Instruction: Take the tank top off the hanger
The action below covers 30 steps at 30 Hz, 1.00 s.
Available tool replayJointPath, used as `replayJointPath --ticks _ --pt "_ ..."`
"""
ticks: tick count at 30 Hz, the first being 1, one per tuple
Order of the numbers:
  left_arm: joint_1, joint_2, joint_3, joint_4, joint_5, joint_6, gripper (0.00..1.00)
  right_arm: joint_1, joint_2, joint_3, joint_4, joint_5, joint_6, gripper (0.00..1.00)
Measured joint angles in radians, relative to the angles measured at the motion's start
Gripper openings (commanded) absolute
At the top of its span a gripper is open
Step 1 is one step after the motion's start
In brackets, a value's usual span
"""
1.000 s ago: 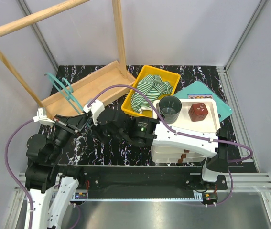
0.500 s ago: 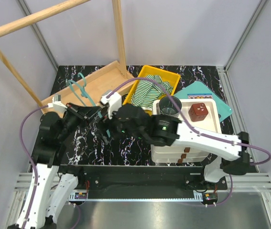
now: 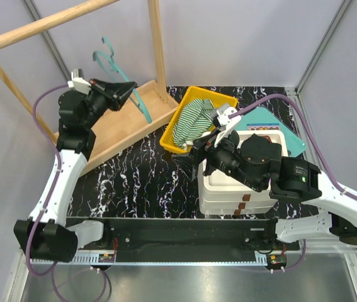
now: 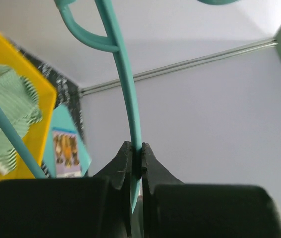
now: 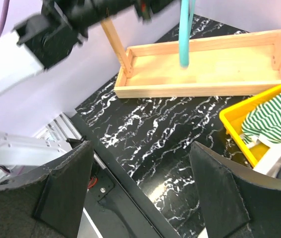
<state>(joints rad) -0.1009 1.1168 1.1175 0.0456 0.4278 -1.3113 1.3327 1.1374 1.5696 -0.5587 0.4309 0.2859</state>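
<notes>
The striped green and white tank top (image 3: 194, 119) lies crumpled in the yellow bin (image 3: 219, 99), off the hanger. It also shows in the left wrist view (image 4: 4, 116) and the right wrist view (image 5: 274, 116). My left gripper (image 3: 131, 87) is raised high at the back left and shut on the bare teal hanger (image 3: 141, 107). The hanger's rod is pinched between the jaws (image 4: 136, 148), and its hook points up toward the rack pole. My right gripper (image 3: 198, 157) is open and empty (image 5: 140, 193), above the table left of the white drawers.
A wooden rack stands at the back left with its pole (image 3: 39, 26) overhead and its tray-like base (image 3: 121, 123) on the table. The white drawer unit (image 3: 228, 189) is under my right arm. A teal board (image 3: 260, 116) lies behind it.
My left arm has lifted the hanger from near the table up and back toward the rack pole. My right arm has pulled away to the right, over the drawer unit.
</notes>
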Motion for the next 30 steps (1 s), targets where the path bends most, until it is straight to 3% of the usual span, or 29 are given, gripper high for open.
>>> replayJointPath --ticks 4,10,19,27,30 --pt "0.020 0.146 0.145 0.143 0.056 -0.047 0.00 0.000 -0.017 -0.018 -0.018 0.018 0.000 0.86" --pt "0.051 0.281 0.381 0.219 0.100 -0.080 0.00 0.000 -0.022 -0.045 -0.039 0.031 0.000 0.86" --pt "0.147 0.371 0.418 0.269 0.088 -0.219 0.00 0.000 -0.032 -0.048 -0.051 0.030 0.004 0.86" --pt "0.175 0.403 0.421 0.224 0.079 -0.242 0.00 0.000 -0.032 -0.061 -0.053 0.029 0.011 0.86" --pt "0.175 0.397 0.403 0.225 0.082 -0.231 0.07 0.000 -0.032 -0.064 -0.053 0.029 0.012 0.87"
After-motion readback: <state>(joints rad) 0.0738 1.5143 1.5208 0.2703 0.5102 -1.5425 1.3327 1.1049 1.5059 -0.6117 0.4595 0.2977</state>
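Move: The held teal hanger is going to the wooden rod: the stretch it heads for lies about 16 cm ahead of the left hand, 12 cm to its left and some 20 cm higher. Far below, around 40 cm down, the rack's wooden tray lies level with the hand and 6 cm to its left; the yellow tray with the tank top is 4 cm ahead and 21 cm right. From the right hand that rod stretch is roughly 37 cm ahead, 26 cm left and 17 cm up. The empty hanger, still pinched in the left fingers, goes up about 12 cm and forward to the rod with its hook leading, the hand tipping up some 15 degrees; then it is carried on forward and left over the rod and eased down 3 to 4 cm, part of the tip coming back. The open right hand merely sinks about 3 cm. ##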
